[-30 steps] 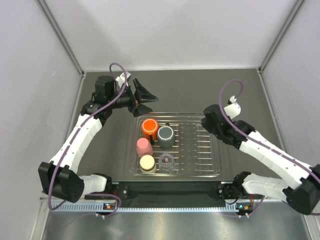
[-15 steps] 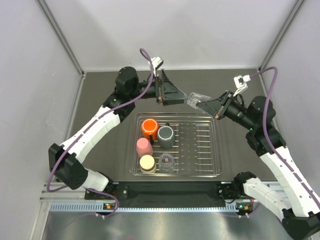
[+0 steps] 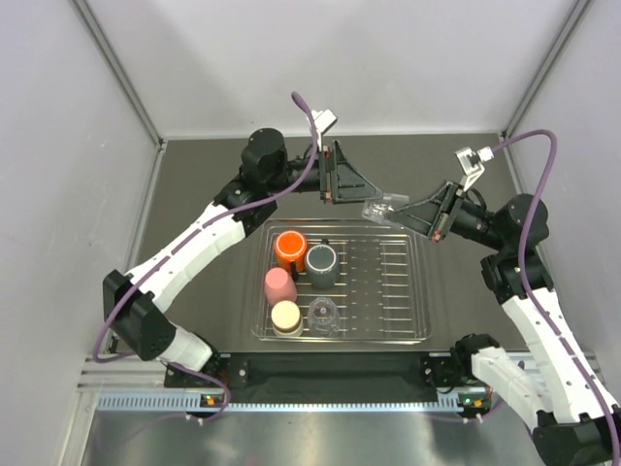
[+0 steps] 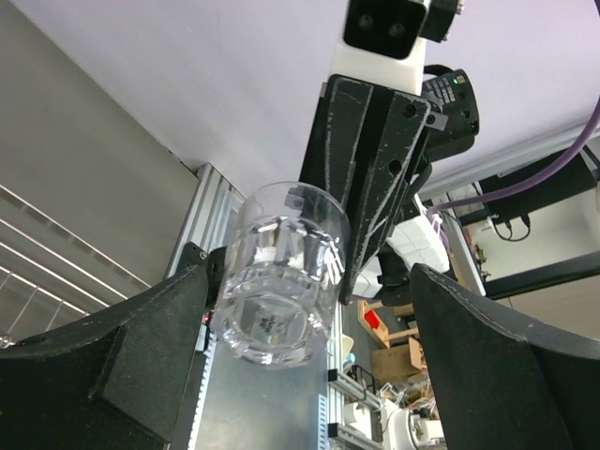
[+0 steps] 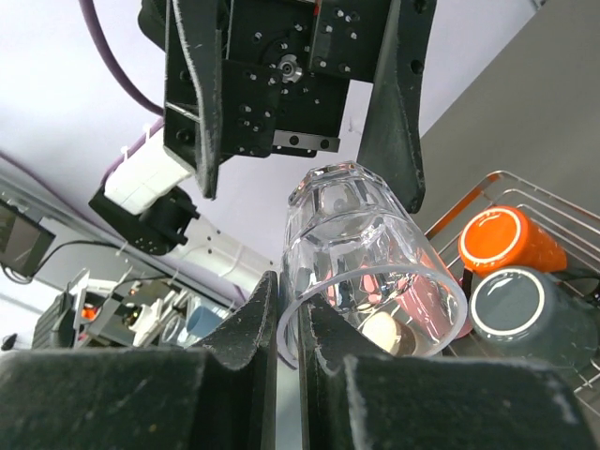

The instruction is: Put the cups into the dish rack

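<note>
A clear cup [image 3: 381, 207] hangs in the air over the far edge of the dish rack [image 3: 419, 291], lying almost level. My right gripper [image 3: 404, 213] is shut on its rim, one finger inside the wall and one outside [image 5: 289, 319]. My left gripper [image 3: 372, 197] faces it from the left, open, its wide fingers [image 4: 122, 347] either side of the cup's base [image 4: 278, 286] without touching it. In the rack's left part stand an orange cup [image 3: 290, 246], a dark grey cup [image 3: 321, 262], a pink cup [image 3: 280, 284], a cream cup [image 3: 285, 316] and another clear cup [image 3: 324, 314].
The rack's right half [image 3: 388, 282] shows bare wire bars. Grey walls close in the table on the left, right and back. The arm bases and a slotted metal rail [image 3: 330, 400] run along the near edge.
Both grippers have risen, the left one also moving inward, to meet above the rack's far edge. The right gripper brought the clear cup there, and the left gripper came to straddle its base.
</note>
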`<state>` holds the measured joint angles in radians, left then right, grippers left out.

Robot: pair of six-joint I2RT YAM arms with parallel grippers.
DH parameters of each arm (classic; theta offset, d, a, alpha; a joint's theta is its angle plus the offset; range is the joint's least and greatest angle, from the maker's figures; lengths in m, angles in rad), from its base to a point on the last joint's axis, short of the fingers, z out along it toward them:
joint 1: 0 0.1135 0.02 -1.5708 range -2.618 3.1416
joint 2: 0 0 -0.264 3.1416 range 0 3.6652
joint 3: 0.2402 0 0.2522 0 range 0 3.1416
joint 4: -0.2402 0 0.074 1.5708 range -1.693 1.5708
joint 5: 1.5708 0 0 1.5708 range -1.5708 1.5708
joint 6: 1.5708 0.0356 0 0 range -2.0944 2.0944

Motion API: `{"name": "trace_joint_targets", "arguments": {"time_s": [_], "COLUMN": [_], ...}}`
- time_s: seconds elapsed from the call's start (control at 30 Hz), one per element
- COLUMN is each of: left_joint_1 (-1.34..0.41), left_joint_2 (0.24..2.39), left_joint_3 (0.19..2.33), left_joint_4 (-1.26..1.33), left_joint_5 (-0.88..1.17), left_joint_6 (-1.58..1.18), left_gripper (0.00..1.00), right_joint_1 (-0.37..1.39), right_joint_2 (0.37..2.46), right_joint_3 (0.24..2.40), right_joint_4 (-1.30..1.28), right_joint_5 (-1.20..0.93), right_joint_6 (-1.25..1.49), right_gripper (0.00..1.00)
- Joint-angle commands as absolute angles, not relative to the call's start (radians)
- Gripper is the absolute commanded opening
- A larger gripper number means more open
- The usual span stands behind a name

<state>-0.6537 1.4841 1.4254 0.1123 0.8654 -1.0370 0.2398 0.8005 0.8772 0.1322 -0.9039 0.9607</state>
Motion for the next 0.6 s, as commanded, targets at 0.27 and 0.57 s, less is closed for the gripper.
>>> {"name": "trace_joint_targets", "arguments": {"time_s": [0.27,0.57], "left_joint_1": [-0.696,-0.709], "left_joint_2": [1.483,1.474], "left_joint_3": [1.473,1.471], "left_joint_4": [0.089,0.068], "left_joint_5": [0.879,0.9], "left_joint_6": [-0.98,-0.983], "left_gripper": [0.83,0.55], "right_joint_1": [0.183,0.179], "right_joint_2": [0.753,0.736], "right_joint_3": [0.824,0.772], "right_joint_4": [0.343,0.436], "right_joint_5": [-0.94,-0.919], "right_joint_6": [1.08,1.164], "right_gripper": [0.0,0.0]}}
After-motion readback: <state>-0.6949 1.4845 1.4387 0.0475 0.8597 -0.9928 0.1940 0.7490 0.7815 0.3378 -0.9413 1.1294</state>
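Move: The clear glass is already clamped by its rim in the right hand's shut fingers, its middle about 3 cm to that hand's left and 2 cm ahead, level with it. From the open left hand, it sits about 2 cm to the right and 2 cm back, also level. Down in the rack, the grey mug lies some 9 cm left, 2 cm back and 30 cm below the left hand; the orange mug, at the same depth, lies about 16 cm left and 2 cm ahead. The glass, held in the air with its base towards the left gripper, is taken between the left fingers: the left hand eases about 1.5 cm back and slightly right to centre on it, then closes from nearly wide open to a bit over half, coming onto the sides near the base. The right hand keeps its shut pinch on the rim while drifting about 1 cm back and right, rising slightly and rolling some 5 degrees, fingertips up. ##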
